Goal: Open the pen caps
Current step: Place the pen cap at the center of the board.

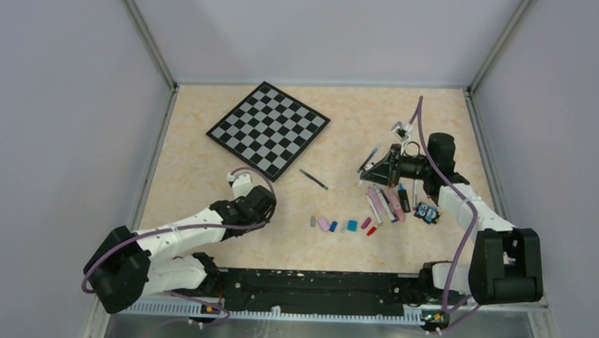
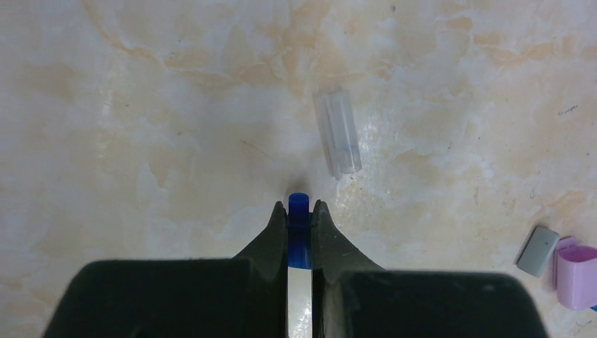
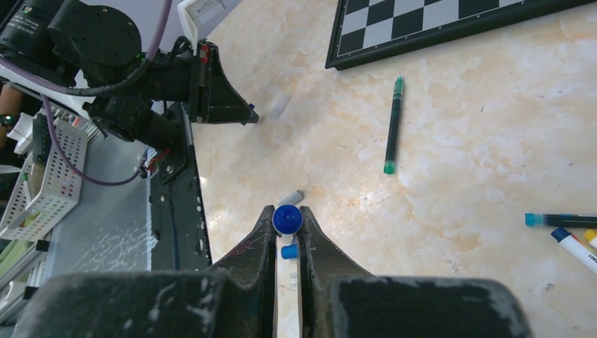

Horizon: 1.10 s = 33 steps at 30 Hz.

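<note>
My left gripper [image 2: 300, 209] is shut on a small blue cap [image 2: 299, 205], tip down close over the table. A clear cap [image 2: 339, 130] lies just beyond it. My right gripper [image 3: 287, 215] is shut on a thin pen seen end-on by its round blue end [image 3: 287, 220]. From above, another blue pen [image 1: 370, 158] lies slanted on the table behind the right gripper [image 1: 365, 171]. Loose caps lie in a row: grey [image 1: 313, 221], pink [image 1: 323, 224], blue [image 1: 333, 226], teal [image 1: 352, 226], red [image 1: 371, 231]. The left gripper [image 1: 244, 193] hangs left of them.
A checkered board [image 1: 268, 129] lies at the back left, with a green pen [image 1: 313, 178] in front of it. Several pens and highlighters [image 1: 385, 202] are bunched under the right arm. A small black-and-blue owl figure [image 1: 429, 212] sits beside them.
</note>
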Each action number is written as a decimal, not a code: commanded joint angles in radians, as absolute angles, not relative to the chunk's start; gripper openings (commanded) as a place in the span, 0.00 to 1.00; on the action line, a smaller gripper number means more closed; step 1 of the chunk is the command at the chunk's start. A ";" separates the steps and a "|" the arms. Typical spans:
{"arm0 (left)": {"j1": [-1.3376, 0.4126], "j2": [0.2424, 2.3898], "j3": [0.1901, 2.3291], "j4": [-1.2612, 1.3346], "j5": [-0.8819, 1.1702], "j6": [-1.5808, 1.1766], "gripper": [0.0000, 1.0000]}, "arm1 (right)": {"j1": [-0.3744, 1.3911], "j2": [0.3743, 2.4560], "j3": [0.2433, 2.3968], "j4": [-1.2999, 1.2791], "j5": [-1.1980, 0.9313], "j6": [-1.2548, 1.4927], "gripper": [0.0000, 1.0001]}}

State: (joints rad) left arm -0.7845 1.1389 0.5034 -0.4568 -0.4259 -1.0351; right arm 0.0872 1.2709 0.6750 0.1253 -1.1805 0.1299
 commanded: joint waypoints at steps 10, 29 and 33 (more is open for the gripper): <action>-0.685 1.106 0.532 -0.433 -0.441 -0.964 0.03 | 0.086 1.274 0.705 0.143 -1.180 0.097 0.00; -0.685 1.283 0.680 -0.263 -0.335 -0.927 0.02 | 0.086 1.282 0.701 0.139 -1.170 0.089 0.00; -0.684 1.360 0.729 -0.317 -0.361 -0.960 0.01 | 0.086 1.282 0.703 0.135 -1.171 0.087 0.00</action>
State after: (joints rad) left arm -0.6884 1.3117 0.6647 -0.2653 -0.3248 -0.9070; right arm 0.0872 1.2835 0.6750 0.1184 -1.1690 0.1120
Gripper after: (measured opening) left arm 0.081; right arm 0.052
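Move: The left hand, with a blue cap already pinched just above the table, has the board's middle about 37 cm ahead and 1 cm to its left. A clear cap lies some 6 cm ahead and 3 cm right, the green pen 16 cm ahead and 14 cm right, and the grey cap level with it, 14 cm right, all about 3 cm lower. From the right hand, the board's middle is some 29 cm ahead, 32 cm left, 18 cm down. The left hand carries its blue cap about 6 cm forward towards the board, veering left, then right, rising. ##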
